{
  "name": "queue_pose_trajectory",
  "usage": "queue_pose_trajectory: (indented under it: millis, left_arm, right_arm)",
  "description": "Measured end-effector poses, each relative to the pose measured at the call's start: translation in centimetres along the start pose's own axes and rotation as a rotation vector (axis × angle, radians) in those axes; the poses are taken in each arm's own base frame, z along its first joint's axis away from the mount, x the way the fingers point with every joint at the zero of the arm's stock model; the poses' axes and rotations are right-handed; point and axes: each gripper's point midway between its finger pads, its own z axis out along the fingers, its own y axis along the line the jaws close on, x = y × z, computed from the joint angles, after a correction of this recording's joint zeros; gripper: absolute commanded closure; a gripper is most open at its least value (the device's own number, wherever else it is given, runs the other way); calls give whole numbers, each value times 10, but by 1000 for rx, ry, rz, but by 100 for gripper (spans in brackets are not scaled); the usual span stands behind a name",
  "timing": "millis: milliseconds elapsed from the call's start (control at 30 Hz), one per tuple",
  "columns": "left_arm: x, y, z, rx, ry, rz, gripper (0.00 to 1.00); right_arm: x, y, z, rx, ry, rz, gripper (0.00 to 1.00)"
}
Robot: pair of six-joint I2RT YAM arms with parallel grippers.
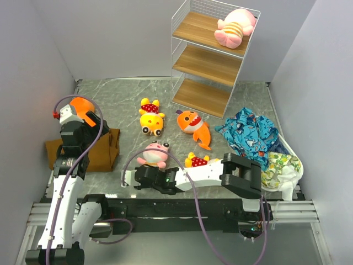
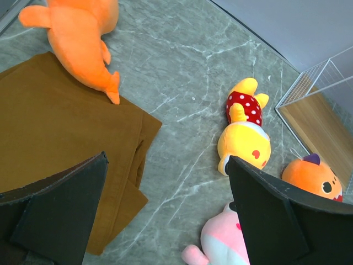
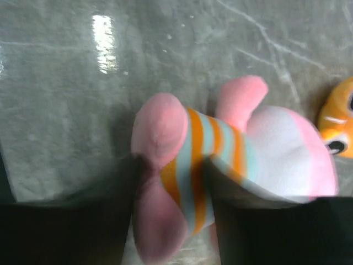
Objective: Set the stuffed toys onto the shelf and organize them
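The white wire shelf (image 1: 212, 52) stands at the back right, and one pink stuffed toy (image 1: 236, 26) lies on its top board. My right gripper (image 1: 142, 176) (image 3: 171, 193) is shut on the striped body of a second pink toy (image 1: 155, 154) (image 3: 193, 165) at the table's near edge. A yellow polka-dot toy (image 1: 196, 161) lies just right of it. Another yellow toy (image 1: 150, 117) (image 2: 245, 138) and an orange fish toy (image 1: 193, 126) (image 2: 311, 176) lie mid-table. My left gripper (image 1: 74, 124) (image 2: 165, 165) hangs open and empty at the left, close to a second orange fish toy (image 1: 83, 104) (image 2: 83, 33).
A brown cloth (image 1: 102, 149) (image 2: 55, 127) lies under the left gripper. A blue patterned cloth (image 1: 251, 132) lies at the right, beside a green-and-white cloth in a white basin (image 1: 282, 168). Grey walls close in the table on three sides.
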Motion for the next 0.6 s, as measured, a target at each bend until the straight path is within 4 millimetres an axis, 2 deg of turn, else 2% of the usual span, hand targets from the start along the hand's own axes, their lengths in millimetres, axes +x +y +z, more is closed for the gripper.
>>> queue_pose_trajectory:
  millis: [67, 233, 300, 433, 533, 600]
  left_arm:
    - [0, 0, 0, 0, 0, 0, 3]
    - [0, 0, 0, 0, 0, 0, 3]
    - [0, 0, 0, 0, 0, 0, 3]
    - [1, 0, 0, 1, 4, 1, 3]
    - [2, -2, -1, 14, 10, 3, 3]
    - [3, -6, -2, 37, 19, 4, 3]
  right_arm:
    - [0, -4, 0, 18, 4, -8, 100]
    - [4, -14, -3, 78, 13, -17, 100]
    - [10, -19, -13, 90, 30, -40, 100]
    - [0, -46, -50, 122, 9, -69, 100]
    - [-25, -83, -88, 176, -59, -69, 100]
    - [-45, -116, -117, 229, -115, -66, 100]
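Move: The pink pig toy lies at the right hand's open fingers: its hind end is between them, and its middle is about 5 cm ahead and 3 cm to the right, level with them. From that hand, the upright yellow toy is some 22 cm ahead and 2 cm right, the orange shark about 17 cm ahead and 20 cm right, both slightly lower. From the left hand, the pig is about 27 cm right, 6 cm back and 20 cm down. The right hand shuts its fingers almost fully on the striped, soft hind end of the pink pig toy beside a leg, pinching it while creeping only about a centimetre forward. Then it lifts the toy off the table, slowly at first and then fast, rising about 16 cm while drifting some 4 cm forward and 4 cm to the right, with the fingers tipping up roughly 15 degrees and keeping their pinch. ##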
